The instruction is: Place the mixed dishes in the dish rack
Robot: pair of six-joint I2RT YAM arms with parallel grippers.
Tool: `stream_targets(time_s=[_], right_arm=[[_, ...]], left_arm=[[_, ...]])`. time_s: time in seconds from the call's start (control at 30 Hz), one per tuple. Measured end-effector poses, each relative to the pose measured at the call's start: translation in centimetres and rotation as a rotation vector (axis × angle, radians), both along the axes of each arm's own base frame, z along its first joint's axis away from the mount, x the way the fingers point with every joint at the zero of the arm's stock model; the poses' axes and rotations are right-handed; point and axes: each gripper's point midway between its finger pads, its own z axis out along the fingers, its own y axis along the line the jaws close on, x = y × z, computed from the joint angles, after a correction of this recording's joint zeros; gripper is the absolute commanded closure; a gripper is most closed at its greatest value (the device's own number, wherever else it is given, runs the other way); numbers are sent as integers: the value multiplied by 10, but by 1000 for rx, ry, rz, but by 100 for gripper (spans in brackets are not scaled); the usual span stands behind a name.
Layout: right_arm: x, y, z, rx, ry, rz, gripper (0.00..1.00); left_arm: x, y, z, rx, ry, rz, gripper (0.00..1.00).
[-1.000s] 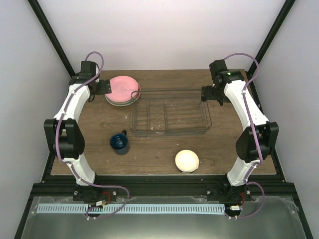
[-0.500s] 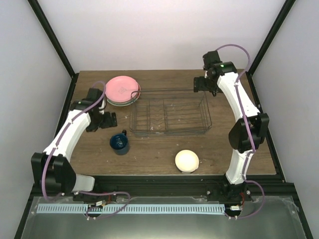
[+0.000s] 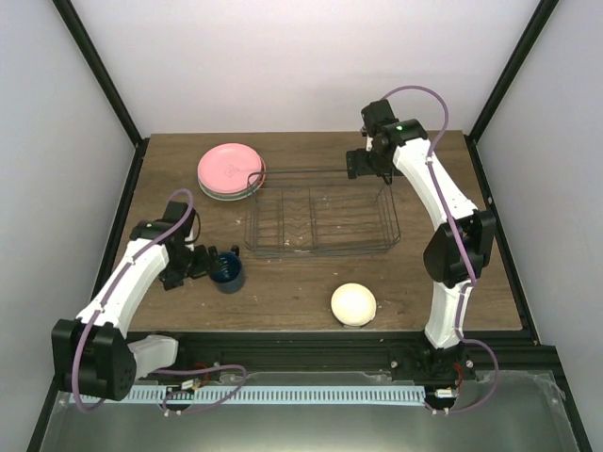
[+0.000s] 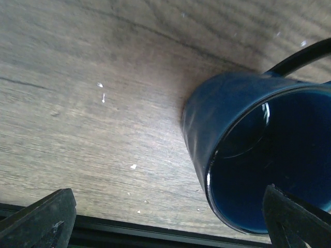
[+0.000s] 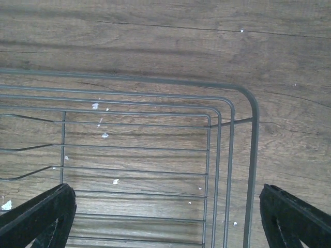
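Observation:
A dark blue mug [image 3: 226, 271] stands on the table in front of the dish rack [image 3: 320, 215], an empty wire basket. My left gripper [image 3: 196, 265] is just left of the mug, open. In the left wrist view the mug [image 4: 243, 144] fills the right side, its mouth toward the camera, close to the right finger [image 4: 297, 219]; the left gripper [image 4: 165, 227] holds nothing. The pink plate [image 3: 229, 169] tops a stack left of the rack's far end. A cream bowl [image 3: 353, 304] sits near the front. My right gripper [image 3: 363, 162] hangs open over the rack's far right corner [image 5: 243, 103].
The table's front edge [image 4: 155, 232] runs as a dark strip just below the left fingers. A paler plate rim [image 3: 215, 193] shows under the pink plate. Black frame posts stand at the table's back corners.
The left arm swung from beside the plates toward the front and now sits at the mug. The right arm moved left along the rack's far edge. Both grippers stayed open.

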Motion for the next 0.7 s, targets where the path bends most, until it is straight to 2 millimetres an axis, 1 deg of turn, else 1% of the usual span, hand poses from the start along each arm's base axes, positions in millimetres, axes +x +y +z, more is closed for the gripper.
stream_targets(time_s=[0.13,0.27,0.33,0.4,0.53,0.7], right_arm=[[2,0,1,2,-8,-1,2],[4,1,2,3,-18,-2,2],[4,1,2,4,-20,-2,2],[4,1,2,3,-20,-2,2],[5,0,2,0,-21,-4,2],[5,-1,2,-4,-22,-5,2]], left_arm=[[-7,-5,-20,-22,60,-1,0],[-2,-10,-30,-44,79,0,0],[2,-12,-33,-50,80,-2,5],[6,-13,-38,-53,86,-3,14],[12,-16,-47,-62,100,-11,26],[18,-19,-55,-70,107,-24,43]])
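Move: Roughly 7 cm to the left hand's right, about level with it fore and aft, stands the blue mug, its middle some 7 cm lower and its handle pointing forward. From the same hand the dish rack's middle is about 15 cm ahead and 34 cm right, and the pink plate stack lies 28 cm ahead and 5 cm right, both lower. From the right hand the mug is around 25 cm back, 38 cm left and 17 cm below. Sinking about 5 cm onto the near-left side of the blue mug, the left hand works some 2 cm to its right and, after easing back a touch, about 2 cm forward, fingers pointing down. Its right finger goes inside the rim while the left stays outside, and late in the descent the wide-open fingers start closing around the wall, by about a third; a pinch on it can't be seen yet. ##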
